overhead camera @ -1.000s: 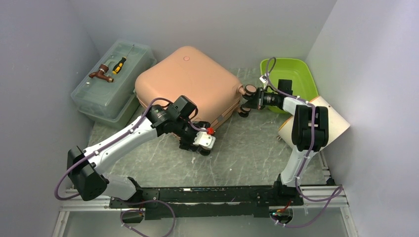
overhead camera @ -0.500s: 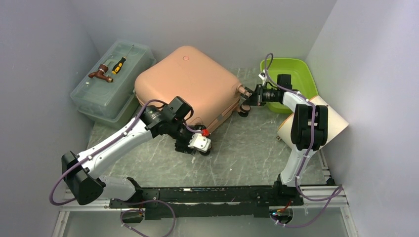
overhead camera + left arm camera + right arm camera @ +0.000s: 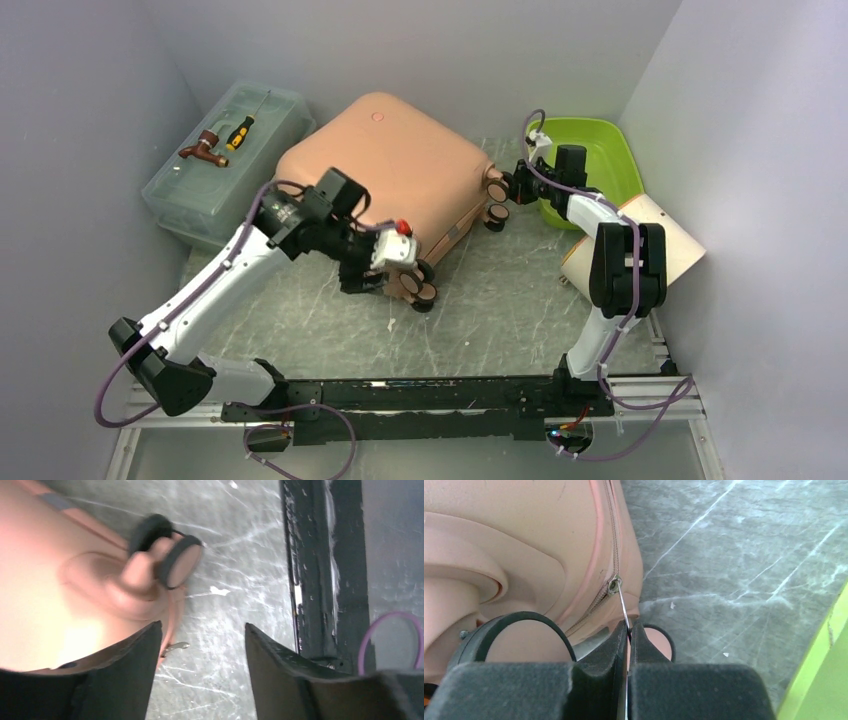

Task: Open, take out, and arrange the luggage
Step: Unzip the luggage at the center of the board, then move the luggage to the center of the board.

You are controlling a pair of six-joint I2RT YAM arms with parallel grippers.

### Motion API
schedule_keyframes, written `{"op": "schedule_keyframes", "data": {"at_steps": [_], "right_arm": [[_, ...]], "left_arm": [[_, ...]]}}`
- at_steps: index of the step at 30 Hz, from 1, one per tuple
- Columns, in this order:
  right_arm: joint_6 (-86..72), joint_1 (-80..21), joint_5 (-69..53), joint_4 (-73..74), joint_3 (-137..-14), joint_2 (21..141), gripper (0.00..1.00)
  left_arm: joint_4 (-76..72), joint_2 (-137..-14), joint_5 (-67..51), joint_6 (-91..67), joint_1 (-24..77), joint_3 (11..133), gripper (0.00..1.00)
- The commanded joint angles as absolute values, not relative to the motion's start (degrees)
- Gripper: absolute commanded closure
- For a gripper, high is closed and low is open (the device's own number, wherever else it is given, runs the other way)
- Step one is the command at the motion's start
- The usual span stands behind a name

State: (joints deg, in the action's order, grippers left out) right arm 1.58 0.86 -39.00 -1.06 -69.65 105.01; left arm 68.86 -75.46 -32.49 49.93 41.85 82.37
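The salmon-pink luggage (image 3: 380, 165) lies flat at the middle of the table, its zip still closed at the corners I see. My left gripper (image 3: 385, 283) is low at its near corner, beside the wheels (image 3: 420, 288). In the left wrist view the left gripper (image 3: 202, 625) is open, with a small zipper pull (image 3: 175, 647) sticking out right next to its left finger (image 3: 130, 675) and a wheel (image 3: 172, 555) ahead. My right gripper (image 3: 515, 185) is at the right corner wheels. In the right wrist view the right gripper (image 3: 629, 627) is shut on the thin metal zipper pull (image 3: 621, 602).
A translucent toolbox (image 3: 225, 170) stands at the back left with a screwdriver (image 3: 243, 128) on its lid. A lime green tray (image 3: 590, 150) sits at the back right, a beige board (image 3: 670, 245) leans by the right wall, and a black rail (image 3: 420, 395) runs along the near edge.
My left arm swung back and left along the luggage's near corner, its jaws narrowing. The near wheels came into sight. My right gripper shifted slightly toward the back, still on the pull.
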Motion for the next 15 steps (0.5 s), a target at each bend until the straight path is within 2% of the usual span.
{"op": "schedule_keyframes", "data": {"at_steps": [1,3,4,10,12,15], "right_arm": [[4.90,3.92,-26.39,-12.99,-70.22,102.36,1.00],[5.07,3.79,-26.17,-12.10,-71.99,103.77,1.00],[4.69,3.78,-26.10,-11.95,-72.77,104.44,1.00],[3.18,3.21,-27.59,-12.49,-74.13,105.06,1.00],[3.52,3.09,-28.17,-13.10,-73.00,104.01,1.00],[4.85,2.99,-28.50,-13.76,-70.92,102.06,1.00]], "left_arm": [[66.43,-76.84,-31.62,42.79,39.37,92.67,0.21],[62.91,-77.84,-29.68,38.60,38.70,95.16,0.05],[60.73,-78.52,-27.24,36.71,38.22,96.48,0.01],[37.70,-82.86,-3.13,25.64,29.78,96.61,0.01],[30.72,-86.30,-0.27,22.44,25.42,97.93,0.01],[27.79,-94.81,4.29,18.16,20.99,104.33,0.00]]}}
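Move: Ahead of the left hand by about 22 cm, some 3 cm to its right and 12 cm below, lies the middle of the luggage; the near-corner wheels are 8 cm to this hand's right, 1 cm ahead and 10 cm down. From the right hand, the zipper slider is about 3 cm ahead, 3 cm left and 1 cm below. The far-corner wheels stand 4 cm to its left, level fore and aft and 2 cm lower; the green tray's middle is 15 cm right, 3 cm ahead, 10 cm down. Swinging away from the luggage's near corner, the left hand first rises and starts forward, then sweeps fast over the luggage, ending about 23 cm farther forward and 9 cm higher. Its fingers spread from half to fully open, and the wrist turns some 50 degrees counter-clockwise. The right hand keeps the zipper pull pinched in shut fingers, easing only 1 to 2 cm forward. ##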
